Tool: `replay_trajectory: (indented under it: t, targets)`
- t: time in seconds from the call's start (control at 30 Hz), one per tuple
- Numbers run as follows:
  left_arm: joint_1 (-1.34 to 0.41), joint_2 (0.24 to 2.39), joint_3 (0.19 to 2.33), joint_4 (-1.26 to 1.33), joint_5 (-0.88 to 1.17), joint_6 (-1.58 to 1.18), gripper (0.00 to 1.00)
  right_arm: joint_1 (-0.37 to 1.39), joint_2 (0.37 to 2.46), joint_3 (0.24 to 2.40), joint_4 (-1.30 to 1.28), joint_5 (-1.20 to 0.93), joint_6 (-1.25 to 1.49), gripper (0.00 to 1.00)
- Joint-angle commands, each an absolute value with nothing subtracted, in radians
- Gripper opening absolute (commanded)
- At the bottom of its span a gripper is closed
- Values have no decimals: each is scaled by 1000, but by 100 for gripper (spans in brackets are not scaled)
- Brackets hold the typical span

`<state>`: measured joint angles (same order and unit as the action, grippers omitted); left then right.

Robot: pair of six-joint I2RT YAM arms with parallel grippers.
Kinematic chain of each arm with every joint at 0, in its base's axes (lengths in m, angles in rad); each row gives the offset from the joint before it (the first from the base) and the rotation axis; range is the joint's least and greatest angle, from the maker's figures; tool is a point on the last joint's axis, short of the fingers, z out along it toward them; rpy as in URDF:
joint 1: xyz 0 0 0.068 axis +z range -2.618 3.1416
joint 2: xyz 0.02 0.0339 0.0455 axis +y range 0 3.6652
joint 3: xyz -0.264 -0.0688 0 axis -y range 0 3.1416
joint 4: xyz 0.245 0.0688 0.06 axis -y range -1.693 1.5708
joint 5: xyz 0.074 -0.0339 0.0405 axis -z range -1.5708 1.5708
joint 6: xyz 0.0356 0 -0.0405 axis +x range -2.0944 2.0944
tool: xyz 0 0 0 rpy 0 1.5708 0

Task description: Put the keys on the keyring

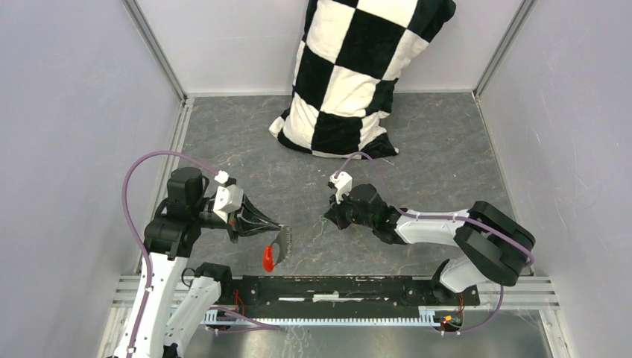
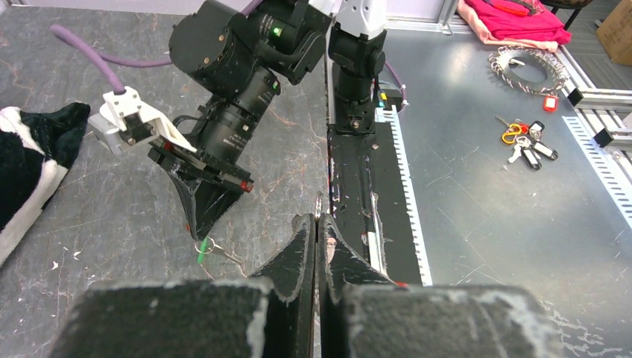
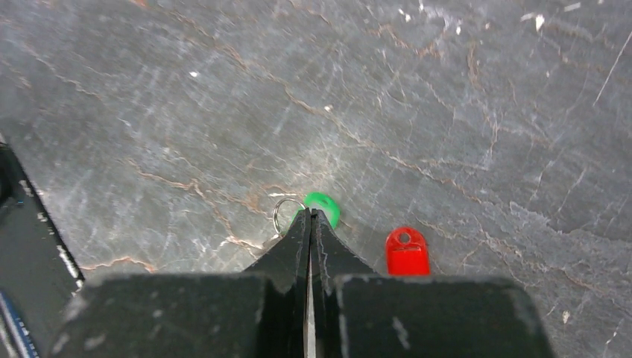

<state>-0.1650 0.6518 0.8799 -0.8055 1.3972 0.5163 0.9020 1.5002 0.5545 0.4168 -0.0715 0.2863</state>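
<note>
My left gripper (image 1: 279, 233) is shut on the keyring. Its red-and-grey fob (image 1: 273, 252) hangs below the fingers, and a thin silver ring edge (image 2: 319, 203) pokes out between the closed tips in the left wrist view. My right gripper (image 3: 311, 213) is down at the floor, shut with its tips pinching the edge of the green key's head (image 3: 327, 207), a small wire ring (image 3: 284, 212) beside it. The red key (image 3: 406, 251) lies flat just to the right, untouched. From the left wrist, the green key (image 2: 203, 250) shows at the right gripper's tip (image 2: 198, 227).
A black-and-white checkered pillow (image 1: 350, 74) leans against the back wall. A black rail (image 1: 335, 287) runs along the near edge between the arm bases. Beyond it, a metal surface holds another key bunch (image 2: 525, 145), a toothed ring (image 2: 525, 67) and red cloth (image 2: 514, 19).
</note>
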Motion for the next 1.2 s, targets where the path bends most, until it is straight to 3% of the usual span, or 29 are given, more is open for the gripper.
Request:
replay_trajectory:
  t: [0.0, 0.2, 0.33, 0.63, 1.17]
  targets:
    - [-161, 653, 892, -775, 1409, 520, 2, 901, 1425, 552, 477, -131, 259, 0]
    - [-161, 666, 882, -753, 1332, 475, 2, 903, 1335, 545, 455, -207, 265, 0]
    - [-161, 657, 848, -601, 1220, 249, 2, 909, 1228, 561, 402, -287, 275, 1]
    - [-161, 685, 851, -535, 1145, 139, 2, 953, 1074, 747, 147, -372, 282, 1]
    - [-161, 636, 815, -461, 1167, 176, 2, 1089, 1197, 1007, 91, -315, 390, 1]
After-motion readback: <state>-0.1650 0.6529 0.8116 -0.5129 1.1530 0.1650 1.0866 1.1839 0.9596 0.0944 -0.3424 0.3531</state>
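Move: The right fingers already pinch the green-tagged key's ring just over the table. Where it is taken, the keyring's end in the left fingertips, lies about 13 cm back, 10 cm to the left and 24 cm above. The keyring's red end hangs some 17 cm back, 14 cm left and 12 cm up; a red-tagged key lies 4 cm right, 1 cm ahead and 4 cm below. From the left hand the green-tagged key is 13 cm ahead, 10 cm right and 25 cm down. Keeping its pinch on the green-tagged key's ring, the right hand climbs about 24 cm and draws back some 10 and left 7 cm, towards the keyring end in the left fingers, its left side rolling up and fingers swinging counter-clockwise. The left hand, still gripping the keyring, goes forward roughly 5 cm to meet it, turning about 15 degrees counter-clockwise. ##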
